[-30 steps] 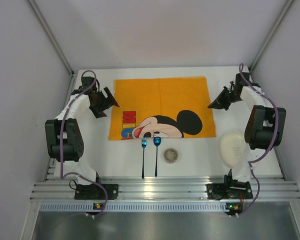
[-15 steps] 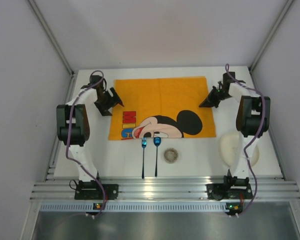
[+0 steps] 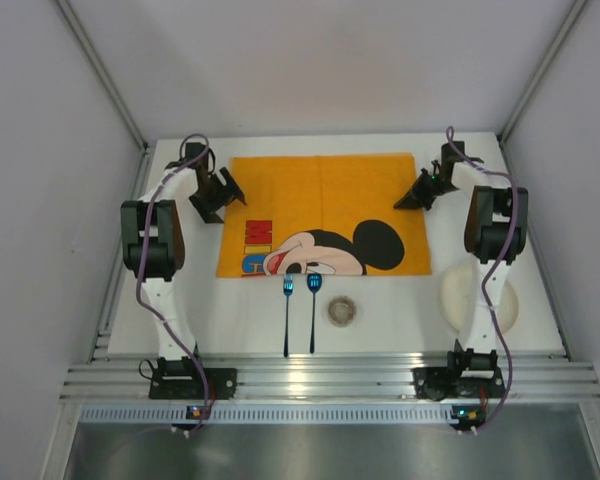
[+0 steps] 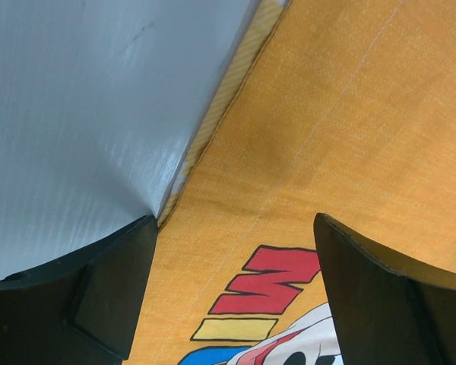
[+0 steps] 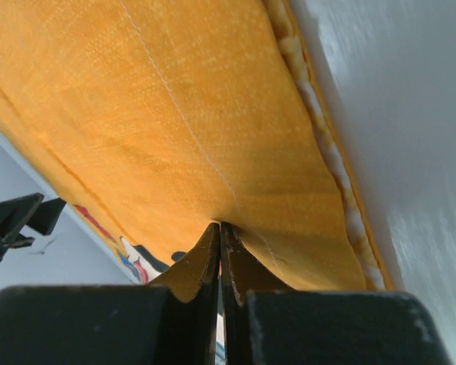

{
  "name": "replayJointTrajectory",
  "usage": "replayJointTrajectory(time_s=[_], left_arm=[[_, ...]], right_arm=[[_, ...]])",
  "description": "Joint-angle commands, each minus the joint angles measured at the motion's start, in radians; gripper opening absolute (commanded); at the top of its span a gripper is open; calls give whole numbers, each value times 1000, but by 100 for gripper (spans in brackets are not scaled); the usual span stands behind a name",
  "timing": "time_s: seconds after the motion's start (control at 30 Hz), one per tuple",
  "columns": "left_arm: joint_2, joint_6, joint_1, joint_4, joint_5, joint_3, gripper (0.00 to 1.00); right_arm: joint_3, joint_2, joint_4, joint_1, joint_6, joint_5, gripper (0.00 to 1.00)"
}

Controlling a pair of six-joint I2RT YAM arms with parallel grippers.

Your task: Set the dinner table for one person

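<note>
The orange Mickey Mouse placemat (image 3: 320,200) lies flat on the white dinner table (image 3: 400,325). My left gripper (image 3: 228,190) hovers open at the mat's left edge; in the left wrist view its fingers (image 4: 234,228) straddle the placemat (image 4: 349,114) beside bare table (image 4: 83,99). My right gripper (image 3: 408,198) is at the mat's right edge. In the right wrist view it (image 5: 220,226) is shut, with its tips pressing on the placemat (image 5: 159,99).
Two blue-headed utensils (image 3: 288,318) (image 3: 314,312) lie side by side below the mat, with a small round dish (image 3: 342,311) to their right. A white plate (image 3: 468,300) sits at the right, partly behind the right arm. A ribbed rail (image 3: 320,380) borders the near edge.
Both arms have reached farther back along the mat's sides. The right arm has come down, and its gripper now sits on the mat's right edge.
</note>
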Motion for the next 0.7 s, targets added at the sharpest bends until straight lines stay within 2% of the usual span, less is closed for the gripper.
replayJointTrajectory(time_s=[0.0,0.33,0.53,0.67], left_arm=[[65,-2,-1,-23,-50,47,90],[197,3,-1,-104,-76,267,90],[267,18,-1,-164,-76,414,90],[252,35,-1,-164,-84,374,90]], right_arm=[[90,49,21,13,26,-27,0],[297,175,4,21,89,-63,0],[241,146,-1,41,72,-63,0],[144,74,2,41,54,-47,0]])
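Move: Low over the orange cloth's left margin, the left hand has the cloth's far left corner about 15 cm straight ahead, the red letters 8 cm back and 9 cm right, and the fork some 32 cm back, 18 cm right. From the right hand the far right corner is about 16 cm ahead, 5 cm right; the black ear print 11 cm back, 6 cm left; the bowl 31 cm back, 17 cm left. All lie about 1 cm lower. Sweeping forward almost level over the cloth, both hands head for its far corners. The left, wide open with one finger along the left edge, goes about 6.5 cm. The right, still shut with its tips on the cloth, pushes it forward about 5 cm, then eases back 1 cm while edging 2 cm left overall. ##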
